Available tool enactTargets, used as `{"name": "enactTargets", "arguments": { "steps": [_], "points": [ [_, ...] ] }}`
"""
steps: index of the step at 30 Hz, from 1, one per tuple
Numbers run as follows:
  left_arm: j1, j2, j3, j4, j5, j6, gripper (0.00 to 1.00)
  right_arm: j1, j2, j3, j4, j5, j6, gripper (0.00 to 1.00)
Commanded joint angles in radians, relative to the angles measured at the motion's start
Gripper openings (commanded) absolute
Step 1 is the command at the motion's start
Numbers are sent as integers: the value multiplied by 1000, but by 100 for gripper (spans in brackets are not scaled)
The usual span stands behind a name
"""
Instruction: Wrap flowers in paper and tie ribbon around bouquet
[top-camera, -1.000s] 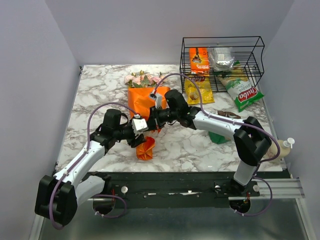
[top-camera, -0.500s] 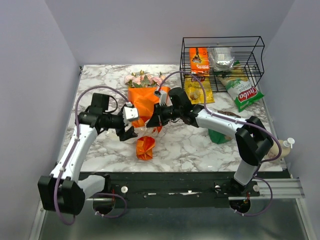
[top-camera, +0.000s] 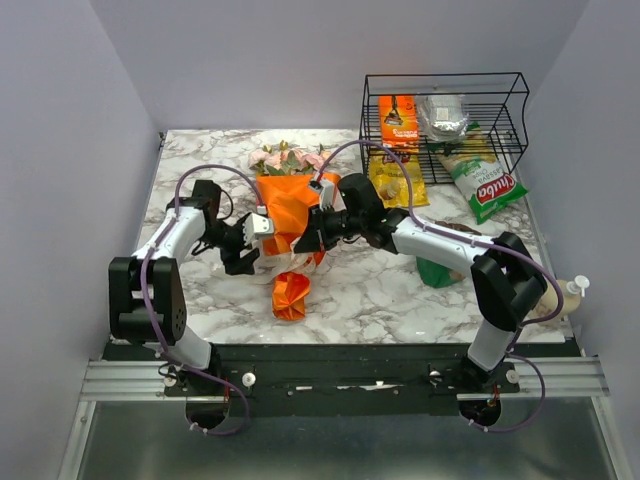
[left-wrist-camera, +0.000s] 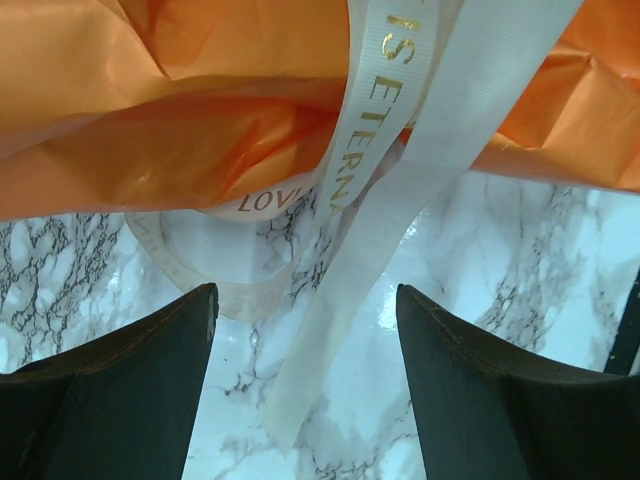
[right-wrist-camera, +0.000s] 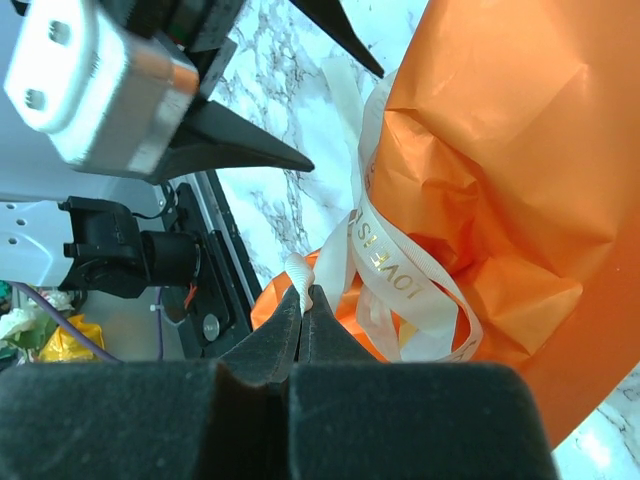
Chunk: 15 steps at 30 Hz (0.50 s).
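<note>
The bouquet lies in mid-table: flowers (top-camera: 285, 158) at the far end, orange paper (top-camera: 285, 200) wrapped round them, and a flared orange tail (top-camera: 291, 295) toward me. The cream ribbon (top-camera: 284, 262) loops around the narrow waist. My right gripper (top-camera: 306, 240) is shut on one ribbon (right-wrist-camera: 385, 260) end, pinched at its tips (right-wrist-camera: 305, 292) beside the paper (right-wrist-camera: 520, 150). My left gripper (top-camera: 246, 246) stands open just left of the waist. Between its fingers (left-wrist-camera: 130, 390) a loose ribbon (left-wrist-camera: 400, 190) tail hangs over the marble under the paper (left-wrist-camera: 150, 120), touching neither finger.
A black wire basket (top-camera: 520, 100) at the back right holds an orange snack packet (top-camera: 398, 120) and a foil bundle (top-camera: 445, 115). A yellow packet (top-camera: 395, 180) and a green-and-white bag (top-camera: 490, 185) lie before it. A green object (top-camera: 437, 272) sits under the right arm.
My left arm has swung back to the left, drawing its gripper away from the bouquet's waist, and its jaws have opened wider. The right gripper has held its pinch, barely moving.
</note>
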Motion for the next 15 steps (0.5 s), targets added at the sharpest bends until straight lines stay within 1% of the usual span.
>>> {"name": "enactTargets", "arguments": {
  "steps": [1,2,5,6,8,9,11,12,13,14,15],
  "points": [
    [-32,40,-14,45,-19,103,79,-6,19,35,-2,-3,-14,0],
    [-40,54,-28,53,-11,100,77,-6,22,41,-32,-3,-14,0],
    [-61,75,-37,68,6,77,66,-9,23,49,-47,4,-14,1],
    [-67,80,-36,67,12,69,56,-10,22,50,-50,7,-12,0],
    [-66,77,-36,63,17,70,43,-12,22,50,-57,10,-12,0],
    [-64,77,-36,48,18,78,33,-12,22,55,-57,9,-12,0],
    [-63,71,-45,33,20,87,22,-12,25,58,-65,9,-14,0],
    [-64,66,-48,19,20,89,5,-12,26,60,-66,9,-15,0],
    [-64,62,-49,14,15,84,0,-12,28,64,-70,9,-17,0],
    [-60,48,-43,8,12,69,0,-13,28,66,-71,10,-17,0],
    [-51,37,-34,-2,15,22,0,-13,28,66,-76,10,-18,0]
  ]
}}
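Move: The loose ribbon strands the left hand is closing on lie about 2 cm to its right, 1 cm back and 3 cm below. From that hand, the gathered orange paper end is some 11 cm right and 6 cm back, and the paper wrap's wide part about 11 cm right and 14 cm ahead, both slightly lower. From the right hand, the strands are roughly 11 cm left, 5 cm back and 9 cm lower. The left hand sinks about 3 cm, easing right, and pinches the ribbon strands; the right keeps its ribbon end. ##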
